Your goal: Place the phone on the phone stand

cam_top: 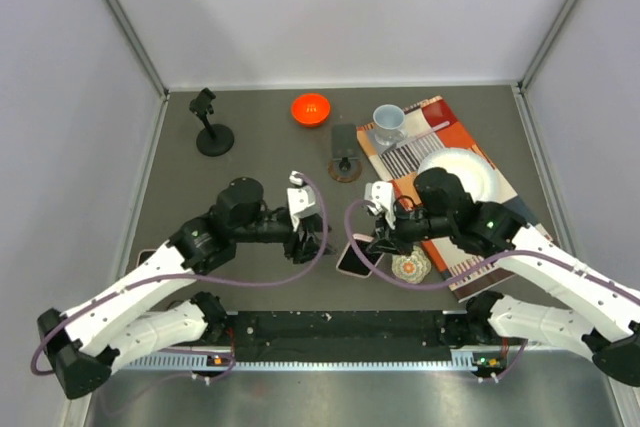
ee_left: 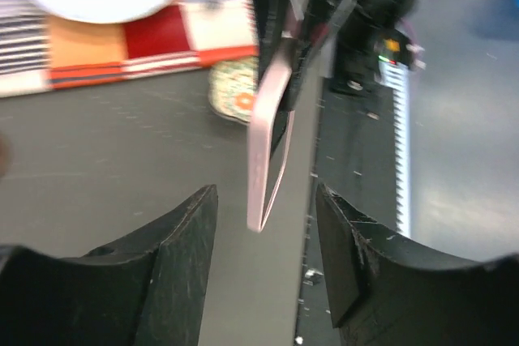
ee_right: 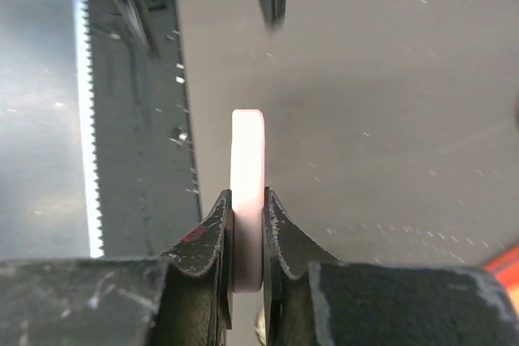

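The phone (cam_top: 354, 258), in a pink case, hangs edge-on above the dark table near the front middle. My right gripper (cam_top: 372, 239) is shut on it; in the right wrist view the pink edge of the phone (ee_right: 247, 160) sits clamped between the two pads of that gripper (ee_right: 247, 200). My left gripper (cam_top: 318, 242) is open just left of the phone. In its own view the left gripper (ee_left: 266, 232) has its jaws apart, with the phone (ee_left: 268, 119) hanging beyond them, untouched. The black phone stand (cam_top: 210, 127) is at the back middle, by the orange bowl, beyond both grippers.
A striped cloth (cam_top: 445, 137) at the right carries a white plate (cam_top: 462, 175) and a cup (cam_top: 389, 119). An orange bowl (cam_top: 311, 108) sits at the back. A patterned round pad (cam_top: 411, 267) lies near the front middle.
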`<state>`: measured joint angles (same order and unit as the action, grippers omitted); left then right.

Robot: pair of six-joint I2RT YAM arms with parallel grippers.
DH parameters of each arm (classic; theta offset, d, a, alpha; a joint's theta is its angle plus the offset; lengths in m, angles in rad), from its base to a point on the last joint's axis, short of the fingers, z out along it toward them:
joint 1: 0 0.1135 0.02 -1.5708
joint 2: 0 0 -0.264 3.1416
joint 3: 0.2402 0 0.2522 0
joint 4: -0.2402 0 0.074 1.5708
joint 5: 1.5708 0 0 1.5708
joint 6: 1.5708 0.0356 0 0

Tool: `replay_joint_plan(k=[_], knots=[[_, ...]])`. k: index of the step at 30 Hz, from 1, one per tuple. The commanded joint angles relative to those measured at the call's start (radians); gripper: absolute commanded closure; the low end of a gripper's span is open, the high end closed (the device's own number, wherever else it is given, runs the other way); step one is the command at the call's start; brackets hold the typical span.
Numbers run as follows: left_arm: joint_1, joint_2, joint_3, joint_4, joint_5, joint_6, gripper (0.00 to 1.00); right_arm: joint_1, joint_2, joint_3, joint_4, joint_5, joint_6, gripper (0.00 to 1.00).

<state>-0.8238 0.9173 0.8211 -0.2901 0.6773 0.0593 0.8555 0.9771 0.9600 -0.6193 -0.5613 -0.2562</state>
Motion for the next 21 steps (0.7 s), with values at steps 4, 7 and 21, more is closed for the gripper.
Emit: replay_joint_plan(k=[4,7,21], knots=[[0.006,-0.250,0.009,0.002,-0.989,-0.147,0.30,0.011,-0.190,-0.036,0.090,0.492,-0.221,1.00],[0.017,-0.313,-0.034,0.018,-1.121,-0.153,0.28,0.010,-0.187,-0.027,0.154,0.624,-0.320,1.00],[0.037,-0.411,-0.197,-0.001,-1.041,-0.318,0.20,-0.252,0.414,0.608,-0.095,0.082,-0.872,1.00]])
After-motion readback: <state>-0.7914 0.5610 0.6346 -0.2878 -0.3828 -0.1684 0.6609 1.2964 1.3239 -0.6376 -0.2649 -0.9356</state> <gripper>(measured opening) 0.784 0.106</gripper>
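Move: The right hand holds the phone; the phone stand is roughly 32 cm ahead of it, 6 cm to its left and 16 cm below. From that hand the mug is about 42 cm ahead and 8 cm right, the orange bowl 45 cm ahead and 15 cm left, and the flower-shaped dish 6 cm ahead and 11 cm right, all low on the table. From the left hand, the stand lies about 32 cm ahead, 4 cm right, 18 cm below. Right carries the gripped phone some 18 cm forward towards the stand, tilting, as left opens wider and withdraws left-forward. ##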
